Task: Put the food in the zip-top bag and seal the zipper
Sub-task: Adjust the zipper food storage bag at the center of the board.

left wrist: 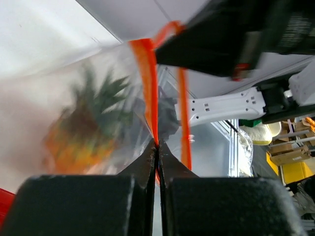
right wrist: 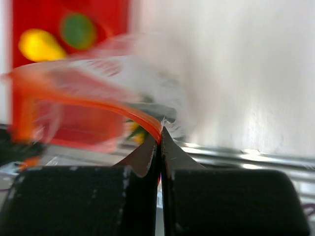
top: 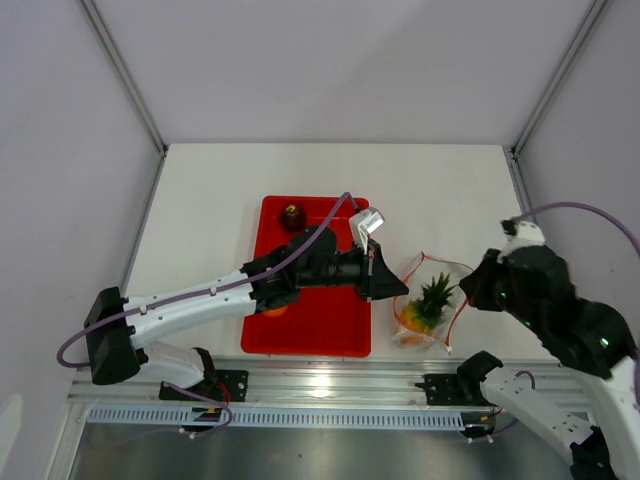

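Observation:
The clear zip-top bag (top: 437, 283) lies just right of the red tray (top: 320, 330), with the pineapple (top: 432, 298) inside. My left gripper (top: 401, 288) is shut on the bag's left mouth edge, pinching the red-orange zipper (left wrist: 146, 78). My right gripper (top: 470, 294) is shut on the zipper (right wrist: 103, 104) at the opposite end. Between the two grips the mouth gapes open. The pineapple (left wrist: 86, 125) shows blurred through the plastic. A dark red fruit (top: 292, 216) sits at the tray's far end. An orange fruit (top: 275, 311) peeks out under my left arm.
A yellow pear (right wrist: 39, 45) and a green fruit (right wrist: 78, 30) lie on the red tray (right wrist: 113, 19). The metal rail (top: 330, 380) runs along the table's near edge. White walls close in the back and sides.

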Robot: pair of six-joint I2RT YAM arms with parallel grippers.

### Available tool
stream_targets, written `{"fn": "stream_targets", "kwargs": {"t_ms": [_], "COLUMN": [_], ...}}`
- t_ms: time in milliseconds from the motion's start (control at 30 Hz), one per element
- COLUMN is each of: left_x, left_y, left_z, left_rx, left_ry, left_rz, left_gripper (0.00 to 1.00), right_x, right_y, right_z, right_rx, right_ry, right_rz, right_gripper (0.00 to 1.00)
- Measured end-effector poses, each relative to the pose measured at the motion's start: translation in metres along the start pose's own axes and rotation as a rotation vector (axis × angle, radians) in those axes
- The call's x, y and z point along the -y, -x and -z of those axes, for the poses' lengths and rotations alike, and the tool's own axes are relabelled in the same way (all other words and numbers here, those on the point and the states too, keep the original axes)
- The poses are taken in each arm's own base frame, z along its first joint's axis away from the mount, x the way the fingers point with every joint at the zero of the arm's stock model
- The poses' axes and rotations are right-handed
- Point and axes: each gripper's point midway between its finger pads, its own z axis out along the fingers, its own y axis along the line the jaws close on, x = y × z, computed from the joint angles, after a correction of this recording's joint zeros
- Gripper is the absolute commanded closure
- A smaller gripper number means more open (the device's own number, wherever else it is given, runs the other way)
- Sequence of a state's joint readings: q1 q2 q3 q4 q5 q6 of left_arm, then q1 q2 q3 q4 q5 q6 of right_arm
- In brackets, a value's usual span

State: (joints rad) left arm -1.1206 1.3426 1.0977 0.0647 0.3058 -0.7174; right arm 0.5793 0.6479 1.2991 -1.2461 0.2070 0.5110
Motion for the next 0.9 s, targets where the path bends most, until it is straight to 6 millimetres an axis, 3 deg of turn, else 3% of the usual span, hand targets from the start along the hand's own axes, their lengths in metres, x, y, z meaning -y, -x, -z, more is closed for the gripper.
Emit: {"fn": "stream_targets", "kwargs": {"t_ms": [100, 200, 300, 533, 667, 767, 900], "left_x": [-0.001, -0.007, -0.008, 0.013, 0.018, 0.013, -0.013], "left_y": [-0.006, -0.014, -0.02, -0.019, -0.02, -0.025, -0.04], "left_z": [-0.001, -0.006, -0.009, -0.005, -0.008, -0.016, -0.036], "left_rx": [-0.018, -0.064, -0.089, -0.086, -0.073, -0.078, -0.117], "left_ry": [0.006, 0.025, 0.024, -0.038, -0.071, -0.07, -0.021], "left_rz": [0.005, 0.021, 0.033, 0.044, 0.079, 0.104, 0.149], "left_gripper": [0.99, 1.0, 0.99, 0.99, 1.0, 1.0, 0.99], "right_x": [0.014, 0.022, 0.022, -0.005, -0.011, -0.004, 0.015], "right_y": [-0.028, -0.038, -0.032, 0.013, 0.018, 0.005, -0.026], "right_z": [-0.033, -0.045, -0.038, -0.001, 0.007, -0.011, -0.058], "right_rx": [-0.156, -0.23, -0.224, -0.077, -0.058, -0.116, -0.262], "right_ry": [-0.126, -0.196, -0.202, -0.07, -0.037, -0.086, -0.201], "right_rz": [0.041, 0.067, 0.068, 0.006, -0.005, 0.022, 0.067], "right_gripper": [1.0, 1.0, 1.0, 1.0, 1.0, 1.0, 1.0]}}
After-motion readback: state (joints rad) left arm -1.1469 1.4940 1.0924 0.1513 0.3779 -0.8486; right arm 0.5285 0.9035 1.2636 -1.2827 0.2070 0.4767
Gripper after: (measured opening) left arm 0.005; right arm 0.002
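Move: The zip-top bag hangs by its orange rim between the two closed grippers. Its middle, with the pineapple inside, is about 7 cm to the right of the left hand, roughly level fore and aft and some 11 cm below. From the right hand it is about 5 cm to the left, 1 cm back and 11 cm below. The red tray's middle is about 22 cm left of the left hand, 9 cm ahead and 25 cm down; the lime in it is some 19 cm left and 12 cm ahead. The bag's rim stays pinched at both sides while the hands bounce it: the right drops about 6 cm, rises some 8 cm and drops again, ending slightly forward and tipped about 15 degrees farther down. The left dips slightly, draws back while rising, then sinks about 4 cm and shifts some 2 cm right, towards the other gripper. ##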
